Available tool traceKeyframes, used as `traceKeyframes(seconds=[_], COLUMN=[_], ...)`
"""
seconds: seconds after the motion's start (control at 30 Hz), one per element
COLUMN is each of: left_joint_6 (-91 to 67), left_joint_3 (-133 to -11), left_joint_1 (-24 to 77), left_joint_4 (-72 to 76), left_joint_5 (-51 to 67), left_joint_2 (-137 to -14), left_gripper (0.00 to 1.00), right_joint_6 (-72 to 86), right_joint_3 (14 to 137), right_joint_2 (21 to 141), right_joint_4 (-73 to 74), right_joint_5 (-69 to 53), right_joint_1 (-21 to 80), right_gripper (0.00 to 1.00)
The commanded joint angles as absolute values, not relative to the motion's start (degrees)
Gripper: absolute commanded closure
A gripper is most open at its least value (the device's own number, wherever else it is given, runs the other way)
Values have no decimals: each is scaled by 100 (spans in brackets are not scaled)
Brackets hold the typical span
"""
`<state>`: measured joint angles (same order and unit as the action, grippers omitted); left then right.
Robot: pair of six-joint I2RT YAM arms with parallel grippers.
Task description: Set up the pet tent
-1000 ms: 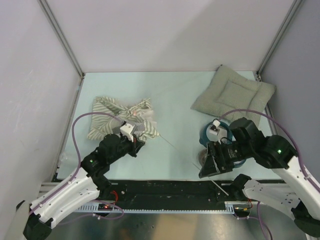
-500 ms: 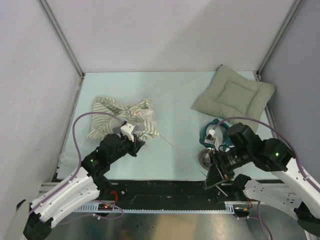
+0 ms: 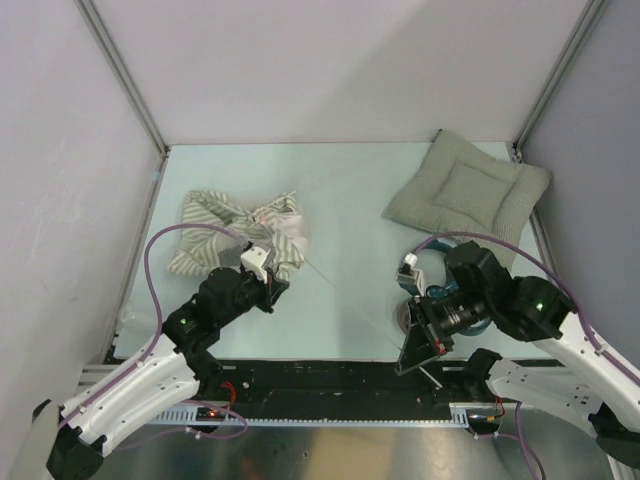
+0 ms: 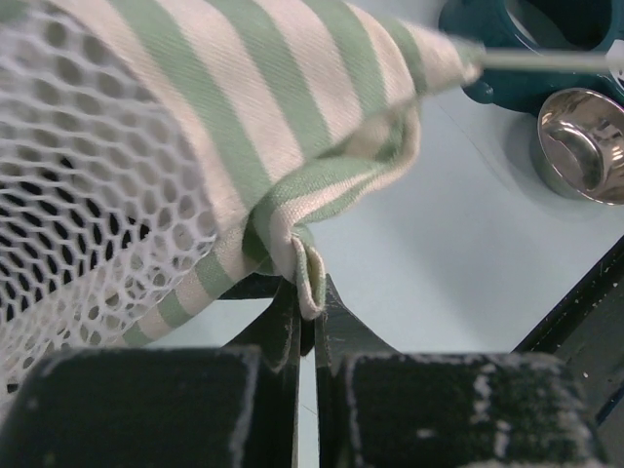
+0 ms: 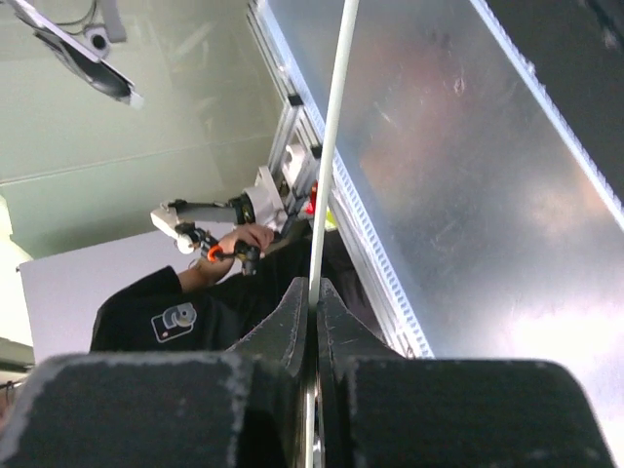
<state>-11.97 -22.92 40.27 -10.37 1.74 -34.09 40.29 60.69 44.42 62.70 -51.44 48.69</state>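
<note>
The pet tent (image 3: 235,232) lies crumpled on the left of the table, olive-and-white striped with a small pink mark. My left gripper (image 3: 277,287) is at its near edge, shut on a fold of the striped fabric (image 4: 292,244); the tent's grey mesh (image 4: 78,195) fills the left of the left wrist view. A thin white pole (image 3: 350,300) runs from the tent toward the front edge. My right gripper (image 3: 411,353) is shut on that pole (image 5: 331,146), which passes straight up between its jaws in the right wrist view.
A quilted grey-green cushion (image 3: 468,190) lies at the back right. A teal bowl (image 3: 420,262) and a steel bowl (image 4: 580,146) sit under my right arm. The black front rail (image 3: 320,375) runs along the near edge.
My right gripper has shut on the thin pole and moved left and nearer the front rail. The tent fabric has shifted slightly to the left. My left gripper stays shut on the fabric.
</note>
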Motion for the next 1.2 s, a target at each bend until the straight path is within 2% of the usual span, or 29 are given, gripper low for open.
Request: traceKeyframes(seconds=[0.0,0.27,0.63,0.83,1.17], left_joint_6=[-1188,-1458,-1619,-1635,-1663], left_joint_3=[-2438,-2669,-2750,-2680,-2747], left_joint_1=[4044,4074,4178,4211,4212], left_joint_4=[-731,-731,-781,-950,-1275], left_joint_5=[324,480,296,218,81], left_joint_2=[-3402,-3523,-3224,-2968,-2540], left_gripper=[100,100,100,100,100], right_joint_6=[4289,4861,5124,4935,4433], right_joint_3=[5937,5407,5048,5159,5532], right_joint_2=[4485,5108,6346,7210,8158], right_joint_4=[4091,729,-2266,-3107,-3241], right_joint_5=[-5147,-4462,-2412,-1586,-1199], right_joint_1=[4934,5109,5623,5928,6084], right_gripper=[100,100,100,100,100])
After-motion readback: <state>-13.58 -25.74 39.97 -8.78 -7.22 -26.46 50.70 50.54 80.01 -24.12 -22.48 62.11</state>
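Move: The right hand already grips the thin white pole near its tail; the tent corner it is headed for, pinched in the left hand, lies about 20 cm ahead, 23 cm left and 13 cm lower. The steel bowl is about 14 cm ahead of the right hand and 5 cm right, the teal stand 22 cm ahead and 11 cm right, both far below. From the left hand, the gripped part of the pole is some 20 cm back, 23 cm right and 13 cm higher. Fingers kept shut on the pole, the right hand sweeps its tail about 23 cm left and 14 cm forward towards the tent corner, rising slightly and then dipping some 6 cm as it comes close beside the left gripper, while its fingertips tilt up towards level and swing clockwise. After a short wait the left hand, still pinching the corner, lifts it about 6 cm, easing forward and a little left, and tips its fingers up slightly with a small counter-clockwise turn. ##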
